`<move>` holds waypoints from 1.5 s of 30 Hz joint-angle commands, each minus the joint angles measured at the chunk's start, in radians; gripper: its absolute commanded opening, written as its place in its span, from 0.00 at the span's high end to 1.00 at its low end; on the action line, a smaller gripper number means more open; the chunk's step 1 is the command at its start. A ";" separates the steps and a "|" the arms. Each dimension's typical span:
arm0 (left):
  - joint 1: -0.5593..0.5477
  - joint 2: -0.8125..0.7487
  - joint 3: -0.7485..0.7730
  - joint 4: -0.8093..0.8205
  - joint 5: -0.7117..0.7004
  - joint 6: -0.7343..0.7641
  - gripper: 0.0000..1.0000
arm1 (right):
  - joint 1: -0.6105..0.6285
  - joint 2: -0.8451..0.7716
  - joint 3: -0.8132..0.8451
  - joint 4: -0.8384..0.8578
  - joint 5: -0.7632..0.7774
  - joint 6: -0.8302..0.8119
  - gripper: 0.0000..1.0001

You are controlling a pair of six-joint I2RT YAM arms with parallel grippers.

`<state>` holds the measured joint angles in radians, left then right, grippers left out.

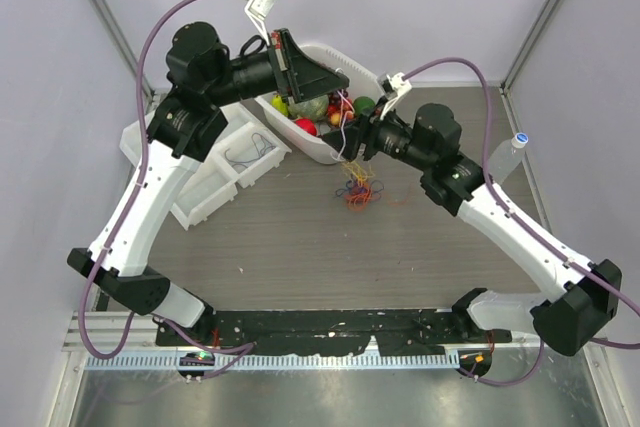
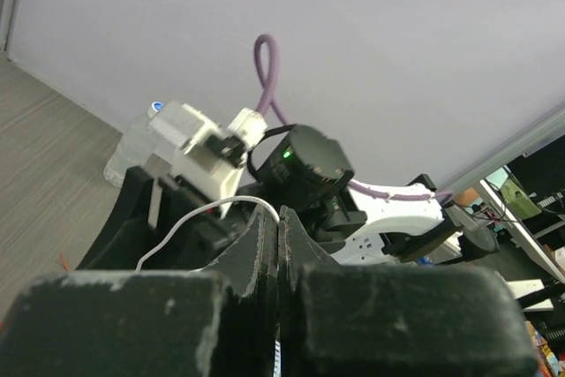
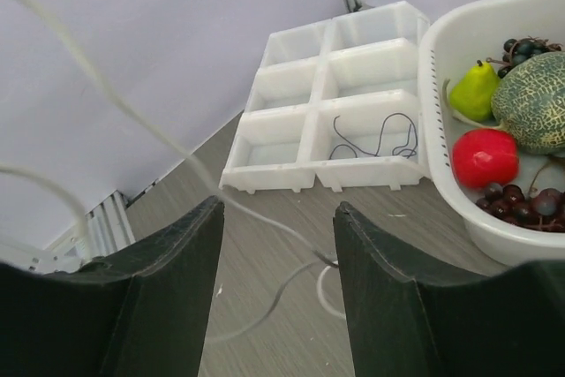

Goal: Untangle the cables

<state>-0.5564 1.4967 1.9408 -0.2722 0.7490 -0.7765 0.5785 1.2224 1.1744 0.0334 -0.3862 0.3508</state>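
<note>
A tangle of orange-red, yellowish and dark cables [image 1: 358, 190] lies on the table in front of the white basket. My left gripper [image 1: 335, 79] is raised over the basket and is shut on a white cable [image 2: 205, 210], which leaves its closed jaws [image 2: 280, 218] to the left. My right gripper [image 1: 353, 143] is held high above the table, open and empty. In the right wrist view the white cable [image 3: 265, 218] runs blurred across the gap between its fingers [image 3: 275, 209]. One dark cable [image 3: 375, 134] lies alone in a compartment of the white tray [image 1: 240, 155].
The white basket [image 1: 312, 144] holds toy fruit: a pear [image 3: 475, 88], a melon [image 3: 534, 112], a red fruit [image 3: 484, 156] and grapes. The compartment tray [image 1: 205, 192] stands at the left. A plastic bottle [image 1: 506, 152] stands at the right.
</note>
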 commanded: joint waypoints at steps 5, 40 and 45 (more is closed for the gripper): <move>-0.005 -0.003 0.151 0.077 0.050 -0.011 1.00 | 0.020 0.045 -0.206 0.129 0.257 0.010 0.58; -0.004 -0.296 -0.316 -0.466 -1.001 0.319 1.00 | 0.193 0.265 -0.287 0.034 -0.029 -0.042 0.53; -0.004 -0.296 -0.385 -0.476 -0.976 0.327 1.00 | 0.225 0.435 -0.220 0.045 -0.068 -0.018 0.71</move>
<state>-0.5568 1.2079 1.5940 -0.7437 -0.2089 -0.4625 0.7902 1.5791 0.8898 0.0422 -0.3893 0.3317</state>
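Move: The left gripper keeps the white cable high up; the tray compartment holding the dark cable lies about 20 cm ahead, 22 cm to its left and 52 cm below. The fruit basket is some 29 cm ahead of that gripper, 4 cm left and 45 cm down. From the open right gripper, the yellow cable hangs roughly 11 cm below and 2 cm right, neither ahead nor back, the red-blue tangle another 11 cm under it and 1 cm farther right. Drop the half-open right gripper about 25 cm from among the hanging cables, easing back and right, then sweep it some 13 cm left over the table to the yellow cable, tipping down and narrowing the fingers. Keep the white cable pinched in the left gripper: lift it 11 cm, then swing it left, forward and about 26 cm down towards the tray, turning counter-clockwise. ##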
